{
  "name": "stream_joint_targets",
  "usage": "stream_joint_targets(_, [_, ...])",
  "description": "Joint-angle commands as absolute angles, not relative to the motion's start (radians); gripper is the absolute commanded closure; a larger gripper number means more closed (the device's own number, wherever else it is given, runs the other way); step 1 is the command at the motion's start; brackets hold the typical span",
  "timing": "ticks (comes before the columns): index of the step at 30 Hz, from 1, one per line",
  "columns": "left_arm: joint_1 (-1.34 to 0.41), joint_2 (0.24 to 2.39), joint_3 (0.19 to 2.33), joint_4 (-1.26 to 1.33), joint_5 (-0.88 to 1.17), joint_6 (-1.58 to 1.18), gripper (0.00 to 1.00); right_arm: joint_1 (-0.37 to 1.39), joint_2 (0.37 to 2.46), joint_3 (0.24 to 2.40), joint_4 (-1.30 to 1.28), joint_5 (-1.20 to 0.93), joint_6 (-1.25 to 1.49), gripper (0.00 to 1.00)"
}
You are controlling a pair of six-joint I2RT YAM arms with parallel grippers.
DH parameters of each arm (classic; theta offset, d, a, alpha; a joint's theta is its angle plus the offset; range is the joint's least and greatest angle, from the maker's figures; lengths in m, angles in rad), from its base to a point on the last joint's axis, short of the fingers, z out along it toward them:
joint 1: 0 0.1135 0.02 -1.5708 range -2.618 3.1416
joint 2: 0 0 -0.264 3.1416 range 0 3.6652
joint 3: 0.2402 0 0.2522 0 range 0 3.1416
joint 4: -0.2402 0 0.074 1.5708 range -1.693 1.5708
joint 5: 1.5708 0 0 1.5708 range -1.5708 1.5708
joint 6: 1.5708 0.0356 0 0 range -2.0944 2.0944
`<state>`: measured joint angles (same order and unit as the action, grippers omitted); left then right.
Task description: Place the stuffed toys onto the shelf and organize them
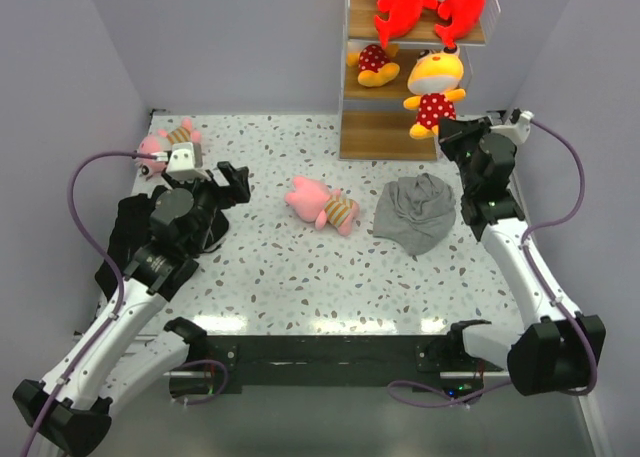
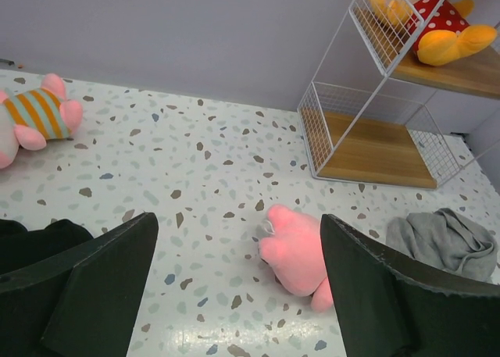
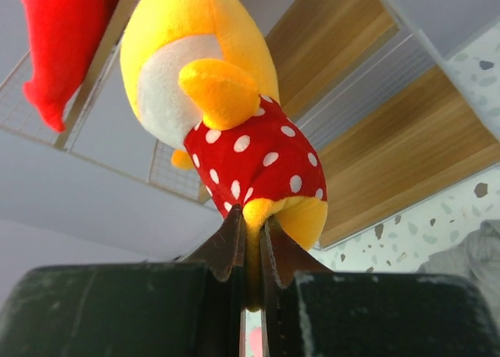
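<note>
My right gripper (image 1: 447,132) (image 3: 251,224) is shut on the foot of a yellow-orange toy in a red dotted top (image 1: 434,89) (image 3: 234,115). It holds the toy up in front of the shelf (image 1: 385,137), level with the middle board. A second yellow toy (image 1: 374,65) lies on that board. Two red-and-white toys (image 1: 400,7) hang over the top board. One pink striped toy (image 1: 320,204) (image 2: 297,248) lies mid-table, just ahead of my open left gripper (image 1: 232,185) (image 2: 238,240). Another pink toy (image 1: 165,142) (image 2: 35,119) lies at the far left.
A crumpled grey cloth (image 1: 415,212) (image 2: 445,240) lies right of the middle pink toy, in front of the shelf. A black cloth (image 1: 130,227) sits under my left arm. Walls close the table on the left, back and right.
</note>
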<state>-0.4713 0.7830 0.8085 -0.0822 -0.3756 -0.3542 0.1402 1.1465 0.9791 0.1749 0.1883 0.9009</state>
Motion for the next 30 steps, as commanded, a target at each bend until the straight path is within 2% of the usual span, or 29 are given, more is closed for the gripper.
stream_joint_targets(1, [-0.471, 0.753, 0.805, -0.018, -0.410, -0.330, 0.10, 0.075, 1.221, 1.074, 0.215, 0.082, 0.940, 1.00])
stream_joint_targets(10, [-0.471, 0.762, 0.807, -0.020, -0.394, -0.334, 0.10, 0.008, 1.394, 1.195, 0.253, -0.067, 1.009, 1.00])
stream_joint_targets(13, [-0.471, 0.755, 0.808, -0.020, -0.400, -0.334, 0.10, 0.005, 1.401, 1.164, 0.288, -0.115, 1.045, 1.00])
stream_joint_targets(17, [-0.471, 0.752, 0.802, -0.020, -0.408, -0.333, 0.10, 0.003, 1.390, 1.127, 0.310, -0.072, 1.048, 1.00])
stream_joint_targets(23, [-0.471, 0.753, 0.804, -0.020, -0.403, -0.333, 0.10, -0.054, 1.500, 1.268, 0.287, -0.164, 1.077, 1.00])
stream_joint_targets(24, [-0.471, 0.752, 0.802, -0.020, -0.403, -0.333, 0.10, -0.057, 1.511, 1.281, 0.279, -0.157, 1.081, 0.93])
stream_joint_targets(27, [-0.471, 0.749, 0.801, -0.017, -0.405, -0.334, 0.10, -0.064, 1.540, 1.318, 0.259, -0.135, 1.088, 0.85])
stream_joint_targets(28, [-0.471, 0.749, 0.802, -0.018, -0.405, -0.334, 0.10, -0.067, 1.549, 1.328, 0.258, -0.130, 1.101, 0.75])
stream_joint_targets(30, [-0.471, 0.752, 0.802, -0.020, -0.403, -0.334, 0.10, -0.069, 1.588, 1.368, 0.256, -0.133, 1.112, 0.72])
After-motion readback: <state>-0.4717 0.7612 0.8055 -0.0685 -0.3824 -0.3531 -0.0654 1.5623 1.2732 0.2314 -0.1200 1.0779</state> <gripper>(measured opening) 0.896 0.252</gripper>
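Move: Straight ahead of the right hand, which already grips the yellow toy in the red dotted shirt by its foot, the free right part of the middle shelf lies some 18 cm out, about 2 cm to the right and roughly level. The other yellow toy sits about 15 cm left of that spot; the nearer red toy is on the board above, some 18 cm ahead, 4 cm right and 20 cm up. From the left hand the free spot is about 28 cm ahead and 48 cm right. Carrying the yellow toy head first into the middle shelf beside the other yellow toy, the right hand goes forward about 10 cm in all, dipping some 3 cm at first, pausing, then easing in farther and a little right. The wrist rolls about 10 degrees, left side rising, and only at the very end do the fingers start to part around the foot. ##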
